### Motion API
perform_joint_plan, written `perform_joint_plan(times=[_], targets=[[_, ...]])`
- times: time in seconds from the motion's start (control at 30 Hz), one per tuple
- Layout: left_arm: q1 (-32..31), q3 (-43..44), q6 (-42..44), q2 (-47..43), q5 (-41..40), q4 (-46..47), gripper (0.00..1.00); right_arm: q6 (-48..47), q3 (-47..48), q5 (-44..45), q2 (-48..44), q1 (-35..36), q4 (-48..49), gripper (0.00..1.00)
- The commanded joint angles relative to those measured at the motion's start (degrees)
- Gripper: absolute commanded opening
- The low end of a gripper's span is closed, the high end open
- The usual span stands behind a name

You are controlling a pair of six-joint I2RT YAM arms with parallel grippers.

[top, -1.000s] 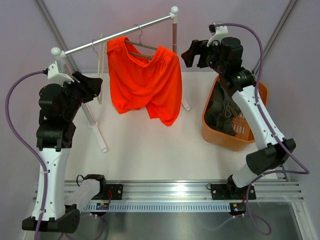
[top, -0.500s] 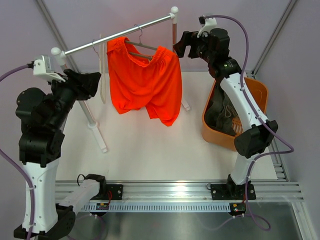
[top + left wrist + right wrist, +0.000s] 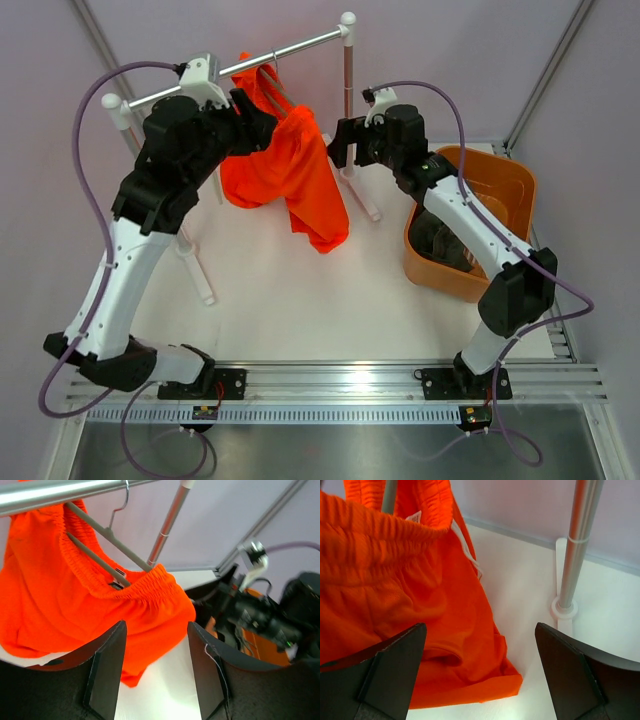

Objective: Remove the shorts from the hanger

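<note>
The orange shorts (image 3: pixel 290 175) hang by their gathered waistband on the dark grey hanger (image 3: pixel 100 530), whose wire hook (image 3: pixel 122 495) is over the metal rail (image 3: pixel 50 495). My left gripper (image 3: pixel 262 125) is at the shorts' left side near the waistband. In its wrist view the left gripper (image 3: pixel 156 672) is open, with the shorts (image 3: pixel 75 595) ahead of it and nothing between the fingers. My right gripper (image 3: pixel 335 145) is just right of the shorts. In its own view the right gripper (image 3: pixel 482 675) is wide open over a hanging leg of the shorts (image 3: pixel 395 590) and the white drawstring (image 3: pixel 470 555).
The rack's right post (image 3: pixel 348 100) stands between the shorts and the right arm, its foot (image 3: pixel 565 610) on the white table. An orange basket (image 3: pixel 510 175) holding dark clothes (image 3: pixel 445 240) sits at the right. The rack's left post and foot (image 3: pixel 195 265) stand under the left arm.
The left arm has swung up and right to the shorts. The right gripper has come down and left toward them. The shorts have turned on the rail and look narrower.
</note>
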Motion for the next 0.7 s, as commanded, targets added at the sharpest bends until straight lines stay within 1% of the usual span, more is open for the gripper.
perform_joint_plan(times=[0.0, 0.03, 0.07, 0.13, 0.17, 0.2, 0.23, 0.3, 0.33, 0.53, 0.67], targets=[[-1.8, 7.2, 1.6, 4.7, -8.7, 1.6, 0.56, 1.4, -2.5, 1.2, -6.8, 0.0, 6.6, 0.99], [-2.9, 8.9, 2.0, 6.5, -10.1, 1.2, 0.56, 1.9, -2.8, 1.0, -7.2, 0.1, 6.6, 0.99], [-3.4, 12.1, 2.8, 10.3, -12.5, 0.9, 0.56, 2.0, -3.4, 0.8, -7.5, 0.1, 6.6, 0.99], [-4.1, 15.0, 2.8, 13.5, -15.1, 0.5, 0.56, 2.3, -3.6, 0.4, -8.3, 0.5, 6.6, 1.00], [-4.1, 16.6, 2.7, 16.8, -16.0, 0.4, 0.56, 2.1, -3.7, 0.3, -8.5, 0.6, 6.6, 0.99], [-4.1, 20.4, 2.6, 18.7, -17.5, -0.3, 0.56, 2.1, -3.7, 0.4, -8.9, 0.7, 6.6, 0.99], [-4.1, 22.9, 2.6, 20.6, -18.3, -2.4, 0.56, 2.2, -3.7, 0.2, -9.0, 0.8, 6.2, 1.00], [-4.1, 27.0, 2.4, 25.6, -19.7, -3.9, 0.56, 2.2, -3.5, -0.1, -9.0, 0.8, 6.1, 1.00], [-4.1, 29.0, 2.4, 26.6, -20.2, -4.0, 0.56, 2.2, -3.6, -0.2, -9.1, 0.8, 6.1, 1.00], [-3.6, 29.2, 4.1, 30.6, -26.6, 0.3, 0.55, 2.6, -6.0, -1.0, -10.8, 0.8, 7.1, 0.99], [-2.2, 30.5, 4.2, 32.9, -26.6, 1.6, 0.54, 2.4, -10.5, -1.0, -12.7, 0.8, 8.8, 1.00]])
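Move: Hanging about 16 cm ahead of the half-open left hand, roughly 2 cm to its right and 2 cm higher, is the hanger; the orange shorts' body is some 14 cm ahead, 5 cm right and 12 cm lower. From the wide-open right hand the hanger is about 8 cm ahead, 16 cm left and 9 cm up, the shorts' body 5 cm ahead, 13 cm left and 5 cm down, and the rack's right post 16 cm ahead and 4 cm right. Reaching forward about 15 cm towards the hanger, the left hand drifts slightly right and then sinks some 5 cm below the rail, turning about 20 degrees counter-clockwise so that its still half-open fingers line up with the hanger's near arm. The right hand stays wide open beside the shorts, backing off about 3 cm and rising some 5 cm before easing partly down again. ##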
